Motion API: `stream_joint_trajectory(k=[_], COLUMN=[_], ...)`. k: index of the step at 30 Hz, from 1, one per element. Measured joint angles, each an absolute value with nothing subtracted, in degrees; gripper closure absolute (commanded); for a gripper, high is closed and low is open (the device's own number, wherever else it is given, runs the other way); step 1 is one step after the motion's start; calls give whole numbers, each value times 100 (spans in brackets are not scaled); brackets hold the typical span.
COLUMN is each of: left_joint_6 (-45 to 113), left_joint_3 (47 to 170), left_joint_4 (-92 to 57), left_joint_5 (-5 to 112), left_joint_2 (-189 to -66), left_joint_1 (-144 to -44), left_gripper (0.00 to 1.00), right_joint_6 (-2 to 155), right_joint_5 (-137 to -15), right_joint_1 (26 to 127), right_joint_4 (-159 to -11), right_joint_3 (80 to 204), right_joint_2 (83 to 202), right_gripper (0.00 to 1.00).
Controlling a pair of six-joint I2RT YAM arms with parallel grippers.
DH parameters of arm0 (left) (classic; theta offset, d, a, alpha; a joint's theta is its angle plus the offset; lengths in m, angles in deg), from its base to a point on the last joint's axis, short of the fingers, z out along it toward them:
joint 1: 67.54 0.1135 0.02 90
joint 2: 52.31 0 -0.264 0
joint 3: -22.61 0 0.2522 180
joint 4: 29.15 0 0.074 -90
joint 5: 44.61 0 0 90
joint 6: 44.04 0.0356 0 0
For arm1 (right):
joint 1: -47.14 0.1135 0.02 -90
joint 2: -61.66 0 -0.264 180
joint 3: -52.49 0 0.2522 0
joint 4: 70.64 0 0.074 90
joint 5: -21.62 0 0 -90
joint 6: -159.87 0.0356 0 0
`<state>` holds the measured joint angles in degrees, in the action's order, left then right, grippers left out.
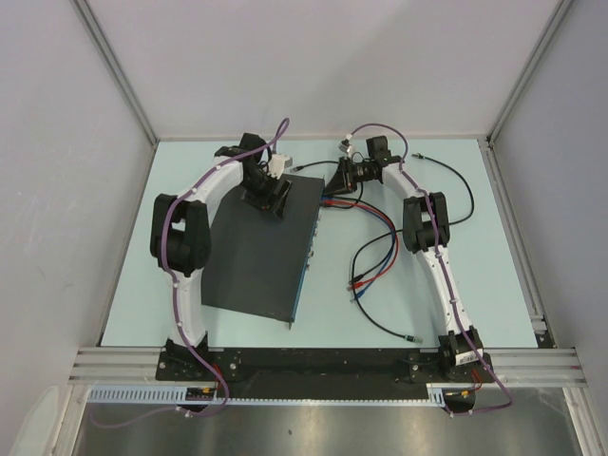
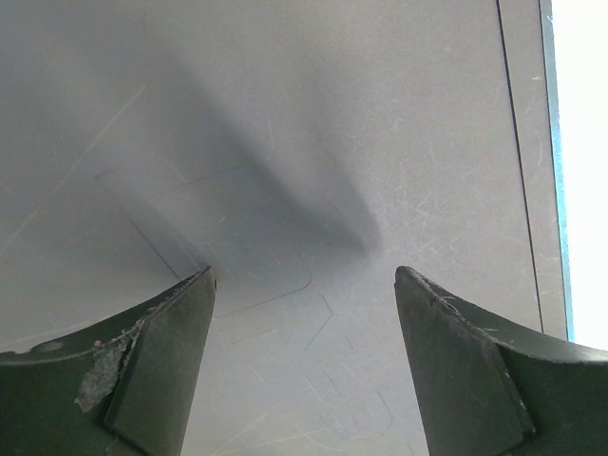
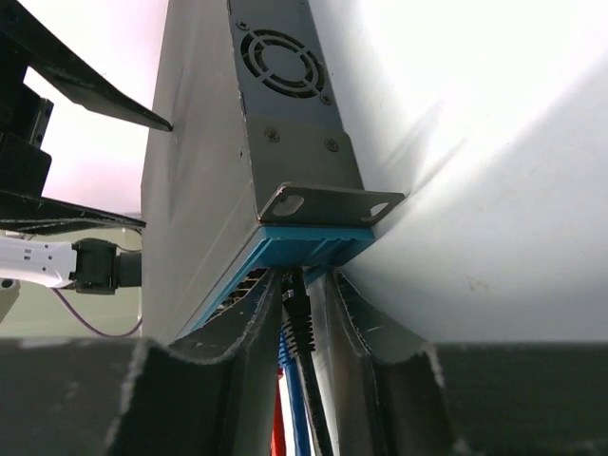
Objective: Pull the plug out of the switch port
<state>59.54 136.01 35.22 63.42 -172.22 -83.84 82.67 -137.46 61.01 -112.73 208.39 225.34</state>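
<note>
The switch [image 1: 261,247] is a flat black box lying slantwise on the table, its blue-grey port face [image 1: 309,256] turned right. My left gripper [image 1: 269,197] stands open over the far end of the lid, and its fingers [image 2: 152,370] frame bare scratched lid [image 2: 313,142]. My right gripper [image 1: 330,186] is at the far end of the port face. In the right wrist view the switch [image 3: 199,171] fills the upper left. There my right gripper [image 3: 306,278] is closing on a black plug [image 3: 302,309] with a ribbed boot, which sits in the blue face.
A blue cable [image 3: 294,399] and a red cable [image 3: 278,427] run beside the black plug. Red, blue and black cables [image 1: 375,256] loop across the table right of the switch. A metal mounting ear [image 3: 328,201] juts from the switch corner. Grey walls enclose the table.
</note>
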Motion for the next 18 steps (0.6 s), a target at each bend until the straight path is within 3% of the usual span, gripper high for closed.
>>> stream_joint_trajectory(k=[3, 10, 13, 15, 18], left_joint_6=[5954, 5954, 5954, 5954, 5954], left_joint_3=[13601, 13601, 13601, 13601, 13601], left_joint_4=[3519, 3519, 3522, 3522, 3522], left_joint_5=[6339, 6335, 6331, 6326, 6326], left_joint_2=[-17222, -17222, -17222, -17222, -17222], left_joint_1=[-8384, -8384, -8388, -8390, -8390], left_gripper=[18, 17, 18, 18, 18], right_joint_6=[8272, 8269, 8265, 8285, 8317], right_joint_5=[-13761, -13809, -13825, -13884, -13923], right_joint_1=[6103, 6110, 6112, 6112, 6106], right_joint_4=[-11273, -11278, -11271, -11254, -11227], right_joint_3=[20839, 20846, 20846, 20846, 20846], right_joint_2=[22538, 22540, 22549, 22560, 22571], right_gripper=[64, 69, 80, 100, 100])
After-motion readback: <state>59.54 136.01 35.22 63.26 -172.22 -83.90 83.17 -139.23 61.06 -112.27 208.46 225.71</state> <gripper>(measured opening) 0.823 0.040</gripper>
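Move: The black plug sits in the switch port right at the right fingertips, level with them and about 1 cm to their left, between the upper and lower finger. The switch's rack ear is some 3 cm ahead and 2 cm left of this hand; the red plug is about 3 cm back and 1 cm left. From the left gripper, the black plug lies roughly 12 cm right, 6 cm ahead and 4 cm below. Close the right gripper from its roughly one-third opening until it is almost shut, so the upper and lower fingers pinch the black plug just outside the port face. Keep the hand in place, fingers still pointing left and slightly down, letting it ease back by less than half a centimetre before the fingers shut; do not pull yet. ##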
